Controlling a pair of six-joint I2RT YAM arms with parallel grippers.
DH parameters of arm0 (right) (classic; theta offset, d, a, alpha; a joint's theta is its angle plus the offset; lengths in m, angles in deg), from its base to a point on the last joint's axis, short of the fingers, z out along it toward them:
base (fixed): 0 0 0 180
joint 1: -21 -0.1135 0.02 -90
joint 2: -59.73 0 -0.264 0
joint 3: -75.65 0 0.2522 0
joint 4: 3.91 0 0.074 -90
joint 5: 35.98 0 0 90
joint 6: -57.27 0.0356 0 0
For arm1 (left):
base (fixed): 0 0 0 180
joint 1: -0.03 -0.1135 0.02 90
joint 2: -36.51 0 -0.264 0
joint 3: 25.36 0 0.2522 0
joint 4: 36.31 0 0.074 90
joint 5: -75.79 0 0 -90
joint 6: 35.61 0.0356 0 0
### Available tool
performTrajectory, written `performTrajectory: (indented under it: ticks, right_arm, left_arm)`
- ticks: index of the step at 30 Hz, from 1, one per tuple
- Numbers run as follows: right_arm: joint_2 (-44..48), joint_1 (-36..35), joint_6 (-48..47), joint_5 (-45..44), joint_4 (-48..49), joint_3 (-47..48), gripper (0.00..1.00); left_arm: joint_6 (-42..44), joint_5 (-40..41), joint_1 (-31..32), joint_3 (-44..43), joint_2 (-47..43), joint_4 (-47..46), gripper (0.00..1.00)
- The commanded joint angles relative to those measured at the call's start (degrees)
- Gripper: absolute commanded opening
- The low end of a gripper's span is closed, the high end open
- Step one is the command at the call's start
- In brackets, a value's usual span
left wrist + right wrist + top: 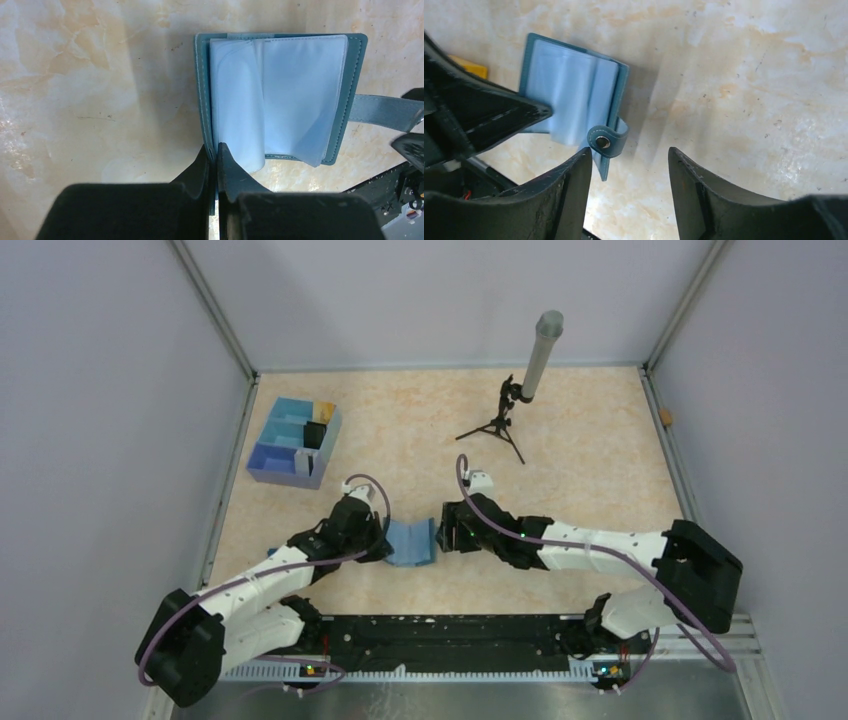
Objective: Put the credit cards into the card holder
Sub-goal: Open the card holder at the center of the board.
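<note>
The teal card holder [410, 540] lies open on the table between my two grippers, its pale clear sleeves [300, 95] facing up. My left gripper [216, 150] is shut on the near edge of the holder's left cover [204, 100]. My right gripper [629, 152] stands open just right of the holder [569, 90]. The strap with its metal clasp [603, 142] curls beside that gripper's left fingertip, and nothing is between the fingers. Far back left, a gold credit card [325, 410] and a black one [313, 435] stand in a tray, too small to make out further.
The blue partitioned tray [268, 465] sits at the back left by the wall. A small black tripod holding a grey tube [525, 390] stands at the back centre. A yellow object [469, 67] peeks out behind the left arm.
</note>
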Motion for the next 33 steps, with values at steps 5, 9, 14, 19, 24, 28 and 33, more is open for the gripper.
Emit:
performTrajectory:
  ticks: [5,9,14,19,24,28,33]
  right_arm:
    - [0.3,-2.1,-6.6,6.8,4.9,6.5,0.45]
    - [-4.6,-2.6,-7.1,12.2,10.1,8.7,0.37]
    - [-9.2,-2.9,-6.8,15.1,15.4,10.1,0.33]
    - [-14.0,-2.9,-5.3,10.3,11.0,12.5,0.3]
    - [-15.6,-2.9,-2.4,6.2,7.6,11.0,0.3]
    - [-16.3,-2.9,-0.9,5.9,7.5,8.1,0.3]
    - [-17.3,-2.9,0.2,5.9,8.2,5.9,0.3]
  left_arm:
    - [-1.6,-0.1,-0.1,1.9,-1.1,-1.9,0.09]
    - [-1.8,0.0,-0.1,2.2,-2.1,-1.9,0.2]
    - [-1.7,-0.3,-0.1,2.3,-2.4,-1.7,0.21]
    - [-1.6,0.1,-0.1,2.4,-2.6,-1.6,0.24]
    - [-1.1,2.8,-0.3,2.2,-2.8,0.9,0.34]
    - [-1.2,6.4,-0.3,2.4,-3.4,2.0,0.45]
    - [-1.8,9.3,-0.6,1.5,-4.2,4.4,0.56]
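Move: The open card holder's middle lies about 9 cm left of the right gripper, 1 cm ahead and 6 cm below. The holder's snap strap curls up just 2 cm to that gripper's left, level fore and aft and some 3 cm down. The left gripper is about 15 cm left, level fore and aft, 4 cm lower. It pinches the holder's left flap, with the holder's middle roughly 6 cm to its right, 3 cm ahead and 2 cm below. Lift the right gripper about 4 cm and swing it nearly 9 cm left over the strap side of the holder, turning it counter-clockwise, then sink some 7 cm towards the right inner panel while easing 2 cm back right, narrowing the fingers to about half. Meanwhile open the left fingers to let go of the flap, then shift that hand slightly left and down with the flap between them. ##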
